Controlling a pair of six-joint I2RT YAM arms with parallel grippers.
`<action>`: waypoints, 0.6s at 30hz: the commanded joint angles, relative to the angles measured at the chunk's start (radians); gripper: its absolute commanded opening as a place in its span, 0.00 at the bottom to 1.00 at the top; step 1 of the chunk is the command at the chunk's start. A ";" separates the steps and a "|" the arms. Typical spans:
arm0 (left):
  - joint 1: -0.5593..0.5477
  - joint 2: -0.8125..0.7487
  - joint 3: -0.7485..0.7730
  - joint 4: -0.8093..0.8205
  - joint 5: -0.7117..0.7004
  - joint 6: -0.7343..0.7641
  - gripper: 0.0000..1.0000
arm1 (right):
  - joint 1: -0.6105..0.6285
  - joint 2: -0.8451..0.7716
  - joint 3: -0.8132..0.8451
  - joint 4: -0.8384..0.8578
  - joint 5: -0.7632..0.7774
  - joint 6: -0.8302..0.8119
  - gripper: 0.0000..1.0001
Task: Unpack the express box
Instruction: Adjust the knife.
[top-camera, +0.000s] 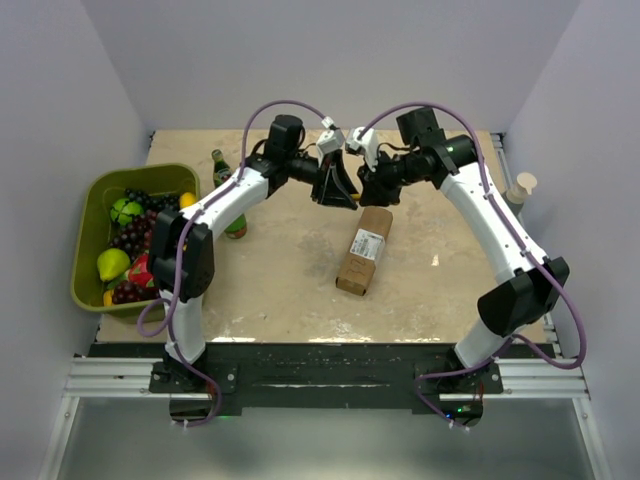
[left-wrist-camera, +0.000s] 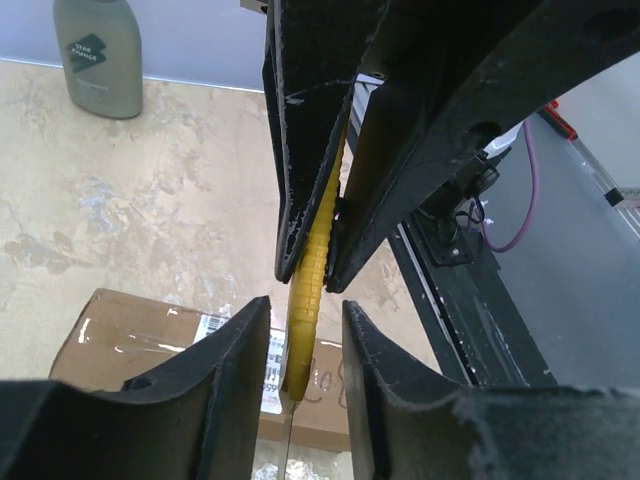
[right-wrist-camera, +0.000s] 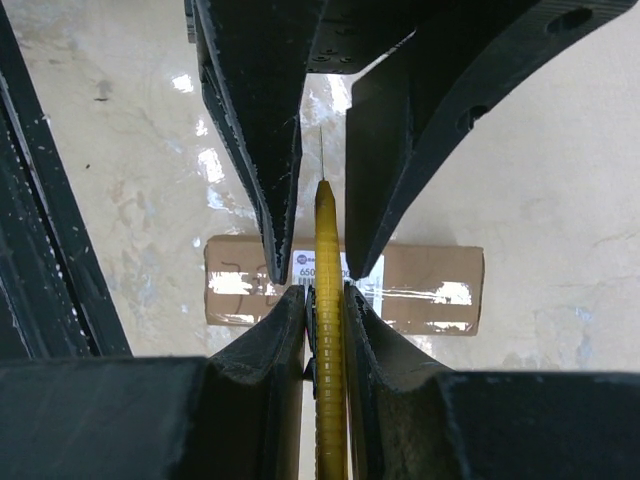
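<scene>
The express box (top-camera: 364, 250), a brown carton with a white label, lies flat on the table just in front of both grippers; it also shows below them in the wrist views (left-wrist-camera: 150, 340) (right-wrist-camera: 430, 285). My right gripper (top-camera: 372, 185) (right-wrist-camera: 324, 292) is shut on a slim yellow utility knife (right-wrist-camera: 330, 380) held above the box. My left gripper (top-camera: 335, 188) (left-wrist-camera: 305, 310) faces it, its fingers on either side of the knife's blade end (left-wrist-camera: 308, 300) with a gap on each side, not touching it. In the top view only a small piece of the knife shows between the grippers.
A green bin (top-camera: 95, 200) full of fruit stands at the left edge. A green bottle (top-camera: 228, 195) stands beside the left arm. A grey bottle (left-wrist-camera: 98, 55) stands at the right wall. A small pale object (top-camera: 522, 187) sits at the right edge.
</scene>
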 joint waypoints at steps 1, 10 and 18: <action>0.005 -0.012 0.009 0.044 0.026 -0.032 0.35 | 0.005 -0.034 -0.006 0.011 0.020 -0.006 0.00; 0.001 -0.009 -0.003 -0.017 -0.006 0.036 0.00 | 0.002 -0.024 0.015 0.024 -0.031 0.026 0.00; 0.026 -0.034 -0.308 1.000 0.127 -0.901 0.00 | -0.181 -0.193 -0.162 0.353 -0.281 0.337 0.74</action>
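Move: The knife is held by its handle in the right fingers, its middle about at that hand's point. Its blade end reaches between the left hand's half-open fingers, with the knife's middle some 4 cm to the right of the left hand and about 2 cm higher. The box lies roughly 22 cm below both hands, some 5 cm right and 1 cm ahead of the left hand, 1 cm right and 1 cm ahead of the right. The knife's front end is pinched by the left fingers, which close from under half open while that hand stays in place around it. Only once they grip does the right hand let go, opening to about half with almost no travel and a tilt of some 5 degrees. Finally the left hand eases about 1 cm down and back with the knife. ##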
